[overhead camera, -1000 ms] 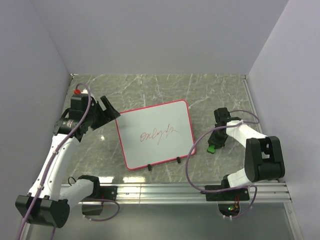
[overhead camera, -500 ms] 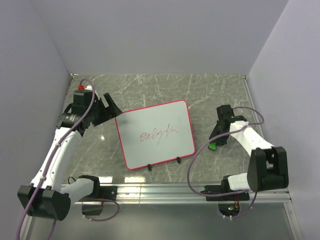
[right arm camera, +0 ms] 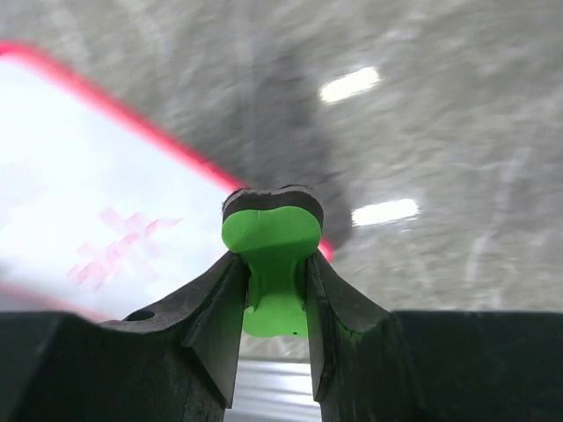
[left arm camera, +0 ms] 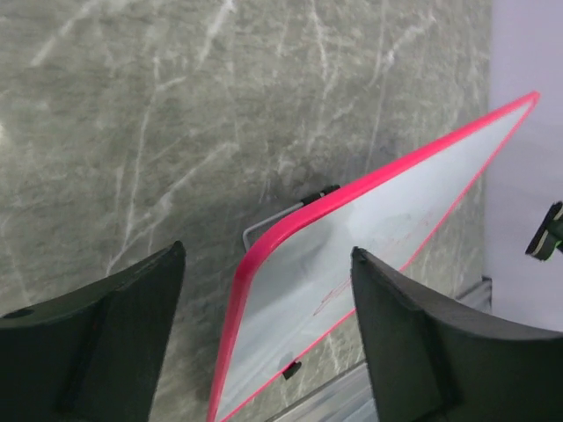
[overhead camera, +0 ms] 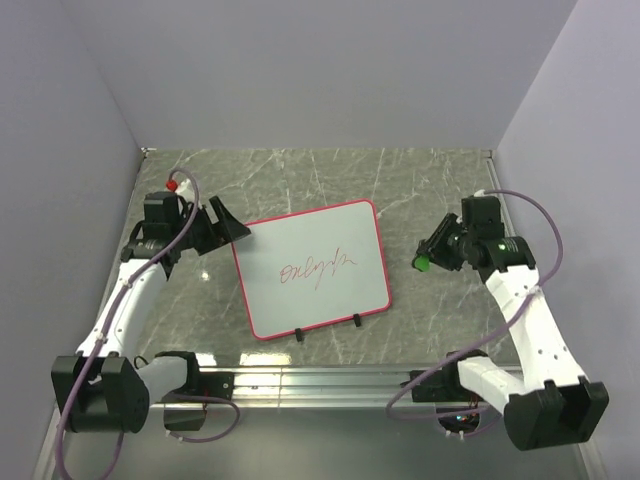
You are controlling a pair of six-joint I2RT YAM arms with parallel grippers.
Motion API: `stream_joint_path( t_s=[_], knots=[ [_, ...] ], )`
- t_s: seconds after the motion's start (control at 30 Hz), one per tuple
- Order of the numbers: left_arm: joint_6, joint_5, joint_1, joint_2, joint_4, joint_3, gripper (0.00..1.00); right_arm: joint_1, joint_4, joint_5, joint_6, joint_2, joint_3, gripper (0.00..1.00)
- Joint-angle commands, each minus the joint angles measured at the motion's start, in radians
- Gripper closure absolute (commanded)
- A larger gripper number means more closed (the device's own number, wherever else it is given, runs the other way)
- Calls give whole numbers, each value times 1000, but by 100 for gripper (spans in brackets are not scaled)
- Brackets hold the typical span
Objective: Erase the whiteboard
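The whiteboard [overhead camera: 312,268], white with a pink-red frame and a red scribble in its middle, lies flat on the marble table with two black clip feet on its near edge. My left gripper [overhead camera: 228,226] is open at the board's far-left corner, the corner [left arm camera: 290,229] lying between its spread jaws in the left wrist view. My right gripper [overhead camera: 432,253] is shut on a green eraser [right arm camera: 269,255] with a dark felt face, held above the table just right of the whiteboard [right arm camera: 79,176]. The eraser also shows in the top view [overhead camera: 423,264].
Grey walls close in the marble table [overhead camera: 300,180] on three sides. An aluminium rail [overhead camera: 330,382] with the arm bases runs along the near edge. A purple cable [overhead camera: 545,230] loops off the right arm.
My right gripper has lifted the green eraser off the table and risen almost straight up, now pointing toward the board. My left gripper has shifted slightly toward the board's far-left corner.
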Motion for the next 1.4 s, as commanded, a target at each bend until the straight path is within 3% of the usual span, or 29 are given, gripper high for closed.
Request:
stream_joint_path(
  t_s=[0.0, 0.17, 0.23, 0.33, 0.5, 0.6, 0.83, 1.1, 1.37],
  knots=[
    [40, 214, 28, 15, 161, -42, 21, 22, 57, -174, 12, -71, 20, 100],
    [-14, 398, 28, 75, 296, -73, 33, 175, 111, -172, 17, -87, 18, 100],
    [-51, 432, 28, 79, 357, -79, 43, 208, 115, -168, 26, -73, 12, 100],
    [-39, 437, 28, 84, 353, -82, 62, 251, 147, -169, 35, -59, -3, 100],
    [-25, 429, 28, 88, 348, -114, 76, 370, 258, -178, 9, -9, 7, 100],
    [-25, 408, 28, 78, 355, -140, 94, 450, 276, -136, -1, 68, 61, 100],
    [1, 348, 28, 70, 327, -146, 100, 664, 278, -24, -9, 315, 256, 100],
    [29, 308, 25, 58, 284, -140, 100, 840, 258, -45, -20, 614, 539, 100],
    [41, 288, 16, 35, 240, -131, 100, 844, 321, -19, -38, 624, 445, 100]
  ],
)
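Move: The open left fingers straddle the whiteboard's far left corner, whose rim is about 2 cm to their right and 2 cm lower. The red writing is some 20 cm right of the left hand, 6 cm back and 9 cm below. From the right hand, already holding the green eraser, the writing lies about 25 cm left, 1 cm ahead and 8 cm lower. The board's right clip is 17 cm left of the right hand, 9 cm back and 18 cm down. The left fingers shut on the whiteboard's rim by its far left corner and keep it pinched, carrying on about 5 cm right and a little back while the wrist rolls and turns clockwise. Still gripping the eraser, the right hand sweeps some 33 cm left and slightly back, across above the writing to the board's left part, swinging about 50 degrees counter-clockwise; after a small rise it sinks again at the end. ##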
